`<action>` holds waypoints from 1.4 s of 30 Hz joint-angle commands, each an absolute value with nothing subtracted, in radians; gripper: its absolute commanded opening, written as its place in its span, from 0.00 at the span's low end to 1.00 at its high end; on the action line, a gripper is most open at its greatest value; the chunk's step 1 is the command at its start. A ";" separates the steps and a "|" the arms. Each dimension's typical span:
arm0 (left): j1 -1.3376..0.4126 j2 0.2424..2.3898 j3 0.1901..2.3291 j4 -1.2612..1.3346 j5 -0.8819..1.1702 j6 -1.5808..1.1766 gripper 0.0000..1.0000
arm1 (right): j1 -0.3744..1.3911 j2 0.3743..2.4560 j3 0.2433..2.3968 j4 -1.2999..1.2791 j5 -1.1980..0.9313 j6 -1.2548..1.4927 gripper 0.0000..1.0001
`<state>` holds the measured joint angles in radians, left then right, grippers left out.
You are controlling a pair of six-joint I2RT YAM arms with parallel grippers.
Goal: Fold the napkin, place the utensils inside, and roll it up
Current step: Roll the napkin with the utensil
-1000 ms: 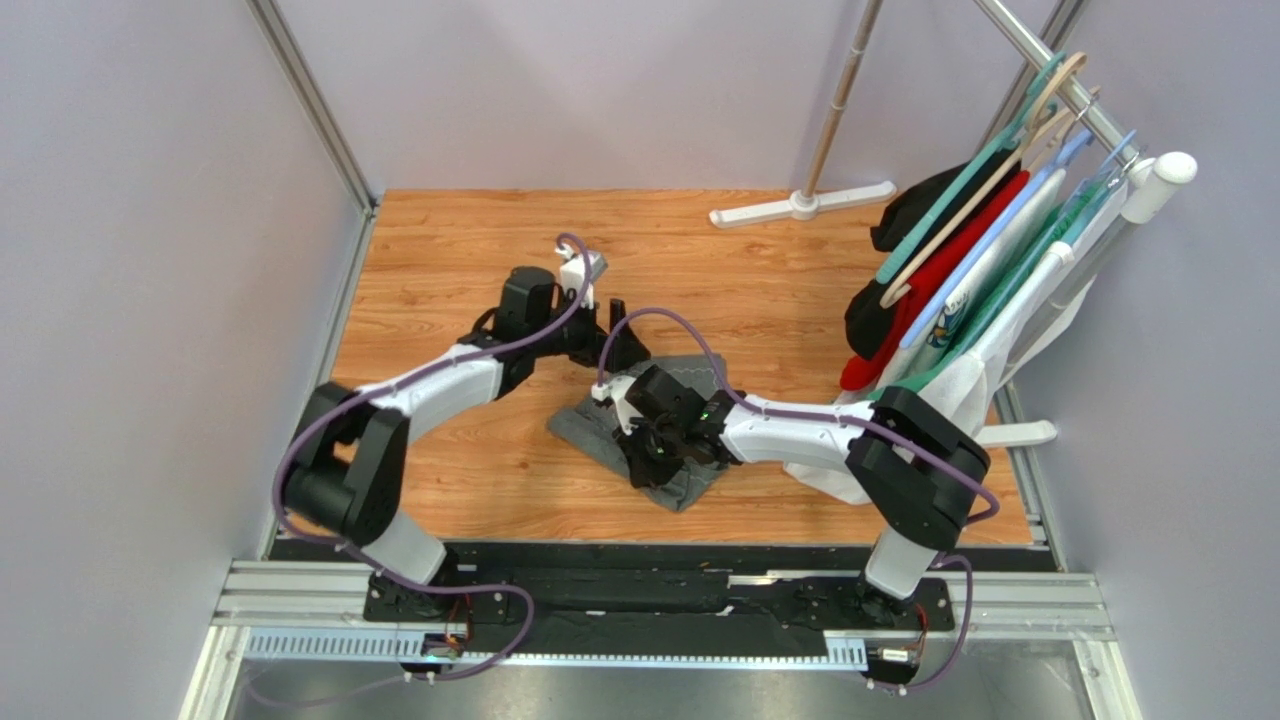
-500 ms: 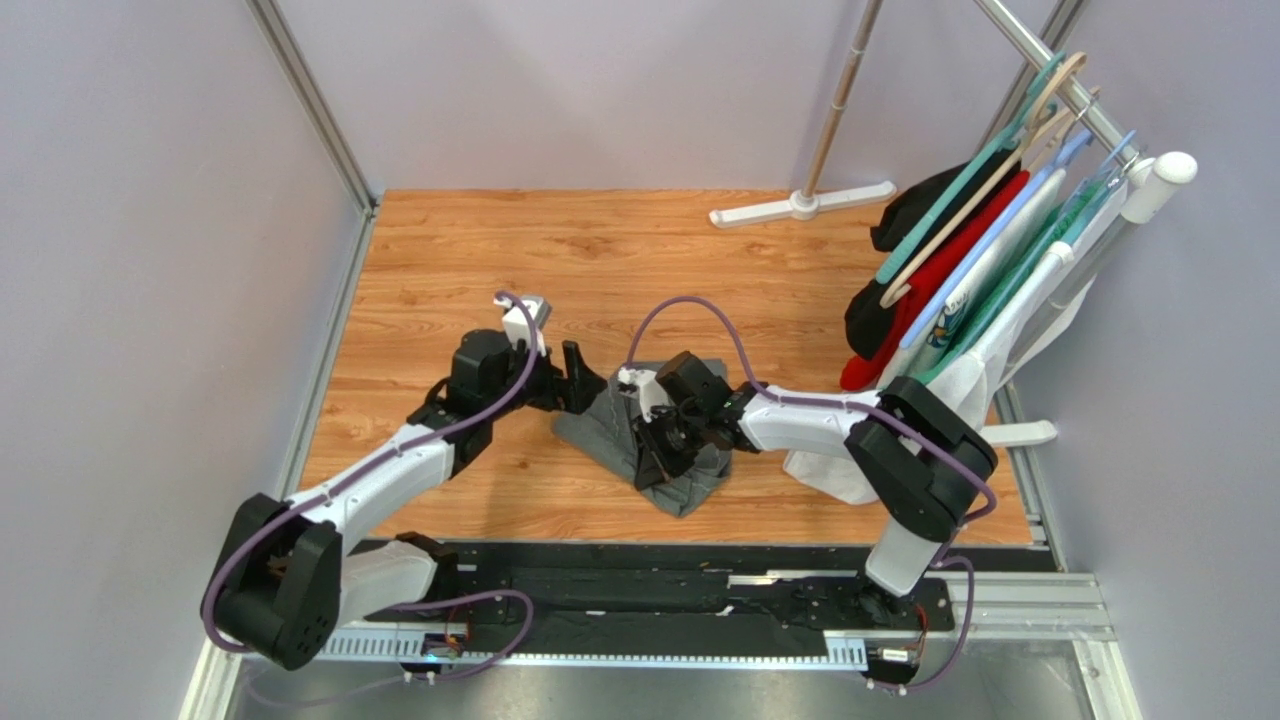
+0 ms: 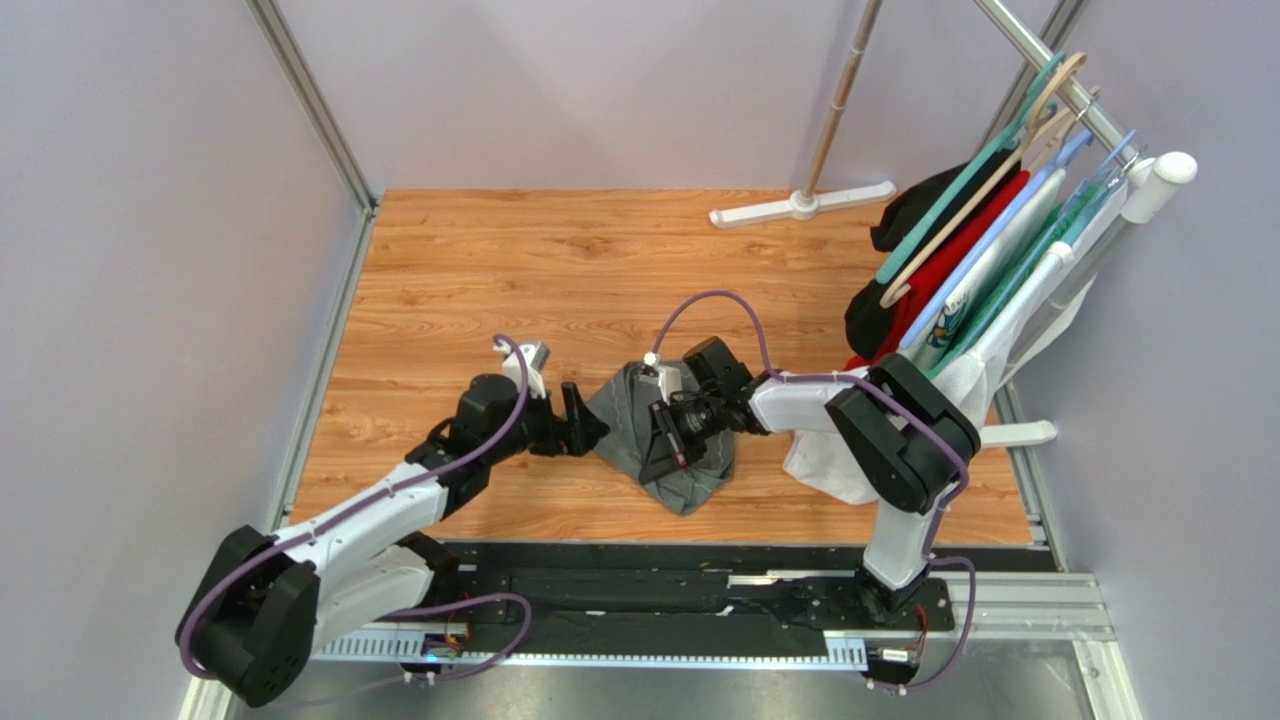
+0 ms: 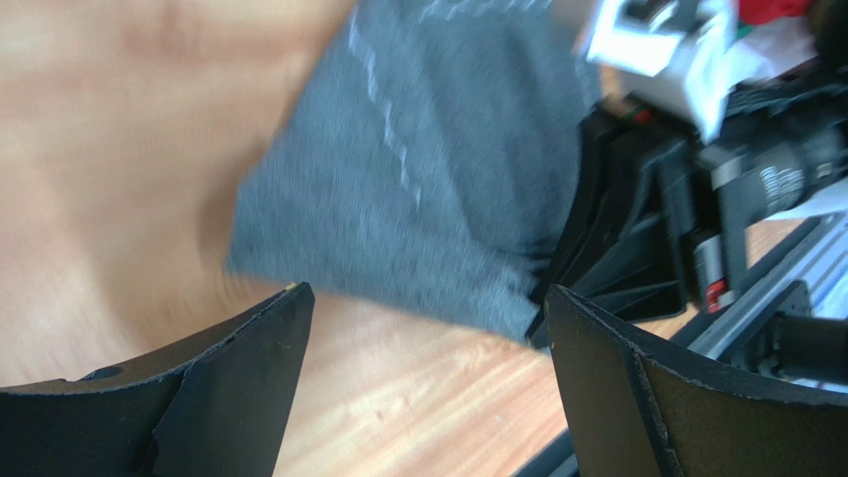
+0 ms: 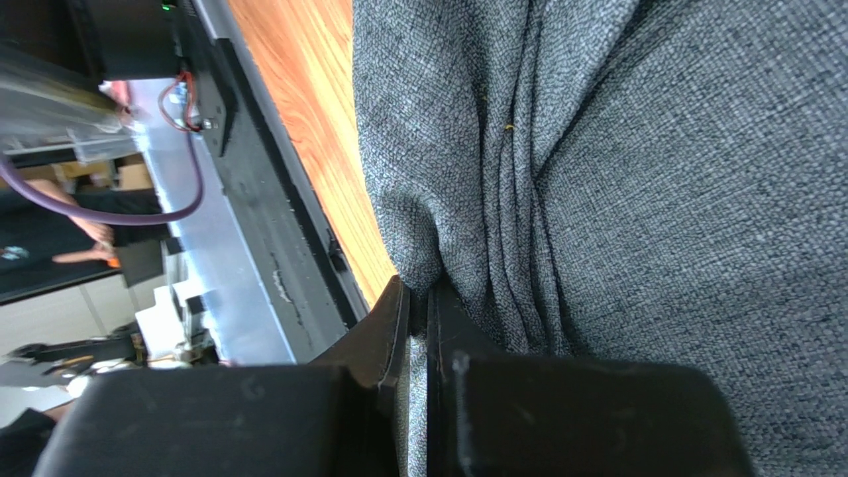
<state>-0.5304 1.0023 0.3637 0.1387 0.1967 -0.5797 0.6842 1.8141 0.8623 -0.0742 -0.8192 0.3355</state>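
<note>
The dark grey napkin (image 3: 646, 435) lies bunched on the wooden table, near its front edge. My right gripper (image 3: 666, 435) is shut on a gathered fold of it; the right wrist view shows the jaws pinched on the cloth (image 5: 617, 159), which bunches in creases above them. My left gripper (image 3: 589, 425) is open just left of the napkin, close to the table. In the left wrist view its fingers (image 4: 239, 388) stand wide apart with the napkin's edge (image 4: 428, 189) just ahead of them. No utensils show in any view.
A rack of hung garments (image 3: 962, 270), red, black, teal and white, stands at the right, with a white cloth (image 3: 842, 450) hanging low near the right arm. A white stand base (image 3: 804, 203) sits at the back. A black rail (image 3: 661, 563) runs along the near edge.
My left arm has swung back toward the near edge and lowered beside the napkin. My right gripper has stayed shut on the bunched napkin, almost in place.
</note>
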 commanded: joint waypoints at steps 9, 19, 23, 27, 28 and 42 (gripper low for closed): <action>-0.630 0.923 0.213 0.107 -0.083 -1.107 0.97 | 0.635 1.893 0.807 0.106 -0.894 0.437 0.00; -0.656 1.091 0.213 0.291 -0.155 -1.246 0.96 | 0.629 1.939 0.796 0.161 -0.908 0.437 0.00; -0.704 1.170 0.210 0.310 -0.156 -1.334 0.90 | 0.629 1.930 0.802 0.161 -0.905 0.434 0.00; -0.744 1.235 0.207 0.357 -0.166 -1.387 0.71 | 0.627 1.930 0.799 0.173 -0.908 0.440 0.00; -0.758 1.242 0.212 0.357 -0.169 -1.391 0.60 | 0.627 1.931 0.798 0.176 -0.910 0.443 0.00; -0.778 1.279 0.265 0.388 -0.275 -1.328 0.36 | 0.627 1.942 0.815 0.100 -0.844 0.379 0.00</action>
<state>-0.7731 1.2556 0.2344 0.3820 -0.2218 -1.3643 0.6304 1.9022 0.8135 0.1562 -0.9882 0.4515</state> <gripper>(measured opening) 0.329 0.037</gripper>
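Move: The napkin's near-left edge, the stretch to grip, lies about 6 cm below the open left gripper, 1 cm back and 2 cm to its right. The napkin's left corner is some 4 cm ahead and 2 cm left of that gripper, down on the table. The right gripper, still holding the same edge, sits roughly 3 cm back, 9 cm right and 6 cm lower; from it, the stretch to grip is about 7 cm left and 2 cm ahead, level. Sink the open left gripper back and down, then ease forward and right onto the napkin's near-left edge, about 6 cm lower in all. Meanwhile turn the wrist some 30 degrees counter-clockwise and tip the fingers down, then close them to about a third open with the edge between them. Keep the right gripper pinching its part of the edge nearly in place, tilting about 10 degrees. ##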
